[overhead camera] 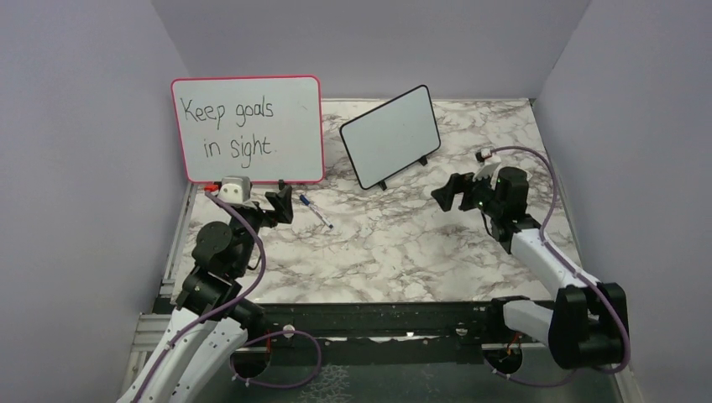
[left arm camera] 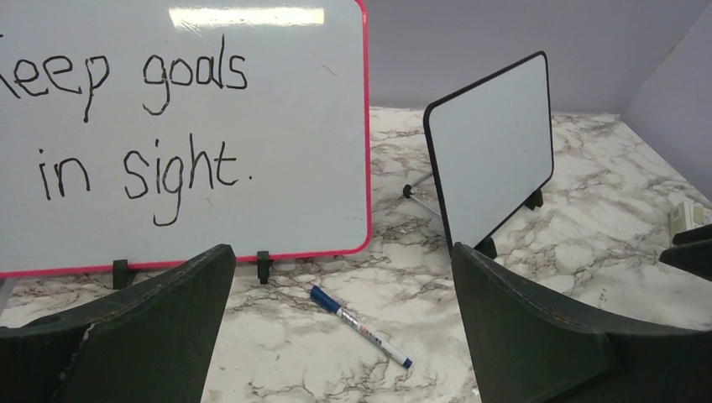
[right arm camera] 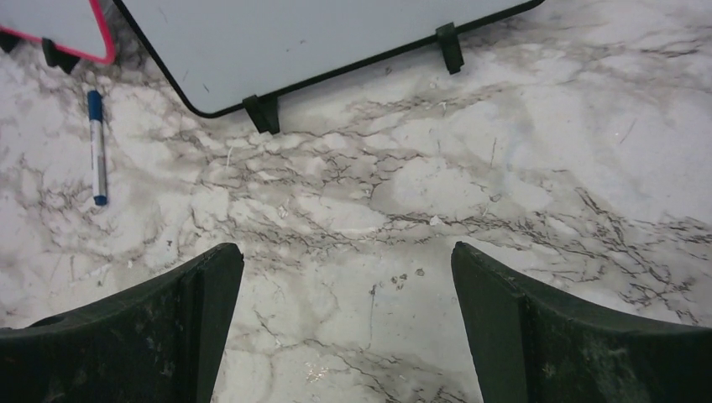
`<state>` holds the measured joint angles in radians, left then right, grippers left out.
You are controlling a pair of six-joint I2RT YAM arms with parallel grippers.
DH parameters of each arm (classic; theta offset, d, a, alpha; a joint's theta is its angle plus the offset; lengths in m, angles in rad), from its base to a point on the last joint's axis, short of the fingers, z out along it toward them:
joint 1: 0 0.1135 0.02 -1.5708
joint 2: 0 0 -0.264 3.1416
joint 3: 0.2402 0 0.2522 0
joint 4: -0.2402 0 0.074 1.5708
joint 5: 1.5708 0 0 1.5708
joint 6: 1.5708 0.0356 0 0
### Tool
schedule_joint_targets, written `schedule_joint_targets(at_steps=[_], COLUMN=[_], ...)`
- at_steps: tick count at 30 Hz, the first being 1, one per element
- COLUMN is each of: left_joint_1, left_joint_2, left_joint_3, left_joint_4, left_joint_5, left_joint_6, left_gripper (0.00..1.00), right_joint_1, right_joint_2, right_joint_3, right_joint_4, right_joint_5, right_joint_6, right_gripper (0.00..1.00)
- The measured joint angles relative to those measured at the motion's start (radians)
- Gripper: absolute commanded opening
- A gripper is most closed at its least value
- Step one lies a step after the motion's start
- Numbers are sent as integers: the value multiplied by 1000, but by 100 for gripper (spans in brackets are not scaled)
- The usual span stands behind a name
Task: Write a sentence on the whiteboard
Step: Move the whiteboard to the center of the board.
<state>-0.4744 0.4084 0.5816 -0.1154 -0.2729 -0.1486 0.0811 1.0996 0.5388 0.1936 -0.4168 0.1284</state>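
Observation:
The whiteboard (overhead camera: 390, 137) is small with a black frame. It stands tilted on two feet at the back middle of the table, and its face (left arm camera: 495, 147) is blank with no sentence on it. Its lower edge and feet also appear in the right wrist view (right arm camera: 319, 34). A blue-capped marker (overhead camera: 316, 211) lies flat on the marble, in front of my left gripper (overhead camera: 281, 206). Between that gripper's wide-apart fingers the marker (left arm camera: 361, 327) shows a short way ahead. My right gripper (overhead camera: 449, 193) hovers open over bare marble right of the whiteboard, holding nothing.
A larger pink-framed board (overhead camera: 248, 130) reading "Keep goals in sight." stands at the back left, just behind the marker. Grey walls close in the table on three sides. The marble table (overhead camera: 403, 252) has a black rail along its near edge.

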Motion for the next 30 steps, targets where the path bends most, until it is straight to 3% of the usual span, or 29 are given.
schedule_joint_targets(at_steps=[9,14,22,26,30], left_joint_1=[-13,-14,-16,-17,-17], left_joint_2=[24,24,27,29,29], left_joint_3=[-7,-7,-9,-13,-17], left_joint_4=[0,0,2,2,2], left_joint_5=[8,12,14,16,16], left_joint_6=[22,27,34,35,37], left_gripper=[99,99,99,99,99], right_joint_1=[163,262,393,433,457], right_joint_2=[298,433,613,684,736], right_joint_3=[107,186,320,388,443], right_joint_4=[109,150,172,172,170], right_joint_5=[-17,50,203,265,311], right_joint_6=[-67,-79,-91,-103,-106], right_gripper=[96,87,68,52,46])
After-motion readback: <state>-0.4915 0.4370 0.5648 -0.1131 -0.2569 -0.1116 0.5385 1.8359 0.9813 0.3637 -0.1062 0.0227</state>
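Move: The small whiteboard's left clip is what my right hand goes for: about 11 cm ahead, 18 cm to the left and 11 cm below it. Its right clip stands some 19 cm ahead, 7 cm left and as low; the marker lies about 2 cm ahead, 36 cm left and 13 cm down. From my left hand, the left clip is roughly 20 cm ahead, 23 cm right and 26 cm below. My right hand sweeps left some 17 cm, also reaching about 8 cm forward and sinking as much, to bring the fingers up to the small whiteboard's lower edge with its left clip lined up between them. On the way I turn it some 10 degrees counter-clockwise, roll its left side down a little, and close the wide-open fingers to about half. ##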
